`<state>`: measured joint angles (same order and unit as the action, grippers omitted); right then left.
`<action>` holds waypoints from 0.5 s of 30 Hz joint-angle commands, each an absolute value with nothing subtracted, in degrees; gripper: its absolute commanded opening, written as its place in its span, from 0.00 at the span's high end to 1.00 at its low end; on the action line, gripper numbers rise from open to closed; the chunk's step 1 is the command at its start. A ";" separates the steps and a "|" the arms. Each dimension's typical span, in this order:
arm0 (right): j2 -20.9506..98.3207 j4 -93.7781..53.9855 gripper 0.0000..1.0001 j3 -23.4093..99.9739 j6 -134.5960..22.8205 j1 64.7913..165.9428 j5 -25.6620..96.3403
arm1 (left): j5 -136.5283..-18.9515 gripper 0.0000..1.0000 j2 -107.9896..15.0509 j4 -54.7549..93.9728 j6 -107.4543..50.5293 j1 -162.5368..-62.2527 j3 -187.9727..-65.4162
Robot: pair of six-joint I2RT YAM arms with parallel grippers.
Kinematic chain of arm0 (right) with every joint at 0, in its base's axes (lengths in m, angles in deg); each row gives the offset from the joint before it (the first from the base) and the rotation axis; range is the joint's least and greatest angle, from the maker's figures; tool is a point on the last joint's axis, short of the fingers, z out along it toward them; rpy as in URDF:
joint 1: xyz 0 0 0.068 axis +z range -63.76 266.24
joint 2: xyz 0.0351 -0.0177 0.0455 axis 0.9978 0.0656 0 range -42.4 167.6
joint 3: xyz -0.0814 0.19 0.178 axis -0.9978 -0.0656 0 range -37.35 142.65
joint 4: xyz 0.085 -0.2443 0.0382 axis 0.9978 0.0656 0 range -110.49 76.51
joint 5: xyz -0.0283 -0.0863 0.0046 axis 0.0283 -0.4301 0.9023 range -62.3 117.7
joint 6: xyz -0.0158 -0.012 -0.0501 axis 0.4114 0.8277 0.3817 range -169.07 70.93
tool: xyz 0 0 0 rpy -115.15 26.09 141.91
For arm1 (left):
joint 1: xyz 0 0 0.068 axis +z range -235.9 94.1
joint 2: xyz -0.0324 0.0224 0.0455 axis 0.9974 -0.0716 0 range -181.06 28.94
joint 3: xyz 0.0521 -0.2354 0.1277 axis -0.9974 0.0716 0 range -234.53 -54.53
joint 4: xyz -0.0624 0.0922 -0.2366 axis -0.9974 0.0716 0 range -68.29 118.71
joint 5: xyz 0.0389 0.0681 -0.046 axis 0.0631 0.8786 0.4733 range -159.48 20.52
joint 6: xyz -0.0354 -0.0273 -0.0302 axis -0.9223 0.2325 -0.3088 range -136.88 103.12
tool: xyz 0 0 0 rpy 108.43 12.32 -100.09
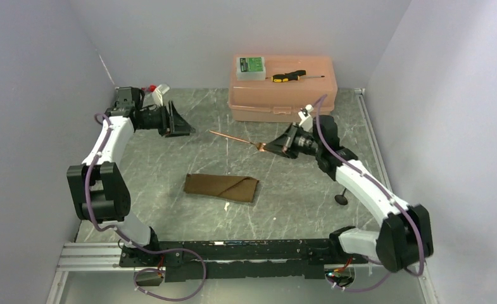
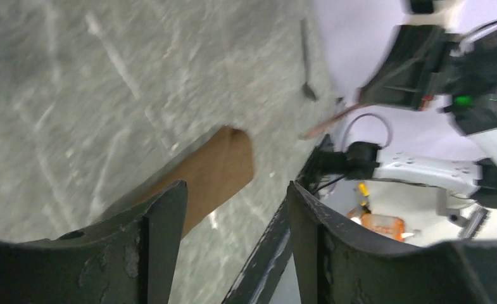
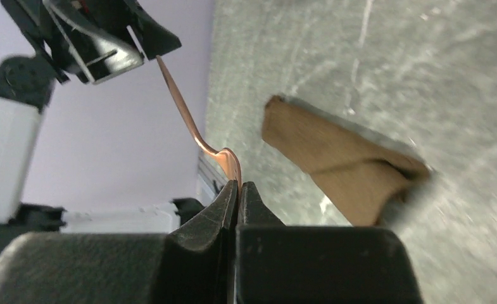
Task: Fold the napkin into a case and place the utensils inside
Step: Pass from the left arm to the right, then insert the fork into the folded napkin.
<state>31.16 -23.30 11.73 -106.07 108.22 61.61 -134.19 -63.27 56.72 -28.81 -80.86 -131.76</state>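
Observation:
The brown napkin (image 1: 221,187) lies flat in the middle of the table, folded into a narrow case with a diagonal flap; it also shows under my left fingers (image 2: 215,170) and in the right wrist view (image 3: 340,161). My right gripper (image 1: 272,148) (image 3: 238,185) is shut on the broad end of a thin copper-coloured utensil (image 1: 236,140) (image 3: 185,117), held above the table behind the case. Its handle points at my left gripper (image 1: 181,124) (image 2: 235,187), which stands open and empty just off the handle's tip. A second, dark utensil (image 1: 341,197) lies at the right.
A pink plastic box (image 1: 282,101) stands at the back, with a green case (image 1: 251,66) and a yellow-and-black screwdriver (image 1: 290,76) on its lid. Lilac walls close in the left, back and right. A metal rail (image 1: 233,252) runs along the near edge.

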 commanded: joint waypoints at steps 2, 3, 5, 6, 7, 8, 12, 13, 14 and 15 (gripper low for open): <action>21.55 3.71 1.00 9.99 -91.32 104.59 65.52 | -121.44 0.39 -68.70 77.81 -2.63 -80.45 -132.24; 20.41 6.93 1.00 9.69 -89.38 104.06 65.91 | -119.86 0.44 -69.82 78.77 -0.82 -80.45 -131.95; 18.41 13.13 1.00 9.58 -85.75 103.43 65.76 | -117.95 0.52 -71.47 79.54 0.68 -80.49 -131.04; 17.81 15.79 1.00 9.49 -84.22 103.41 65.70 | -117.26 0.55 -72.09 79.70 1.45 -80.59 -130.47; 17.25 17.85 1.00 9.05 -83.07 103.42 65.62 | -116.77 0.57 -72.50 79.72 2.62 -80.67 -129.86; 16.89 19.72 1.00 8.55 -81.83 103.33 65.36 | -116.41 0.58 -72.70 79.70 3.39 -80.74 -129.02; 16.18 24.68 1.00 6.84 -78.98 103.33 64.56 | -115.97 0.60 -72.68 80.96 6.12 -81.84 -127.57; 16.08 25.69 1.00 6.82 -78.32 103.32 64.09 | -115.29 0.60 -72.47 81.03 6.82 -82.39 -126.96; 16.05 26.84 1.00 6.97 -77.65 103.37 63.56 | -114.37 0.61 -72.26 80.89 7.40 -83.05 -126.31; 16.13 28.26 1.00 7.14 -76.80 103.31 63.13 | -113.36 0.62 -71.90 80.54 7.76 -83.76 -125.42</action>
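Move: The right hand already grips the fork by its tined end; the fork's middle lies about 9 cm left and 3 cm ahead. The folded napkin is 14 cm to the right hand's left, 4 cm back and some 21 cm below. The dark spoon lies about 28 cm right, 3 cm back, and just as low. From the empty left hand the napkin is about 9 cm back, 8 cm right and 22 cm below. Right hand draws the fork back 12 cm, down and right; partly closing, left sinks 14 cm towards napkin. ##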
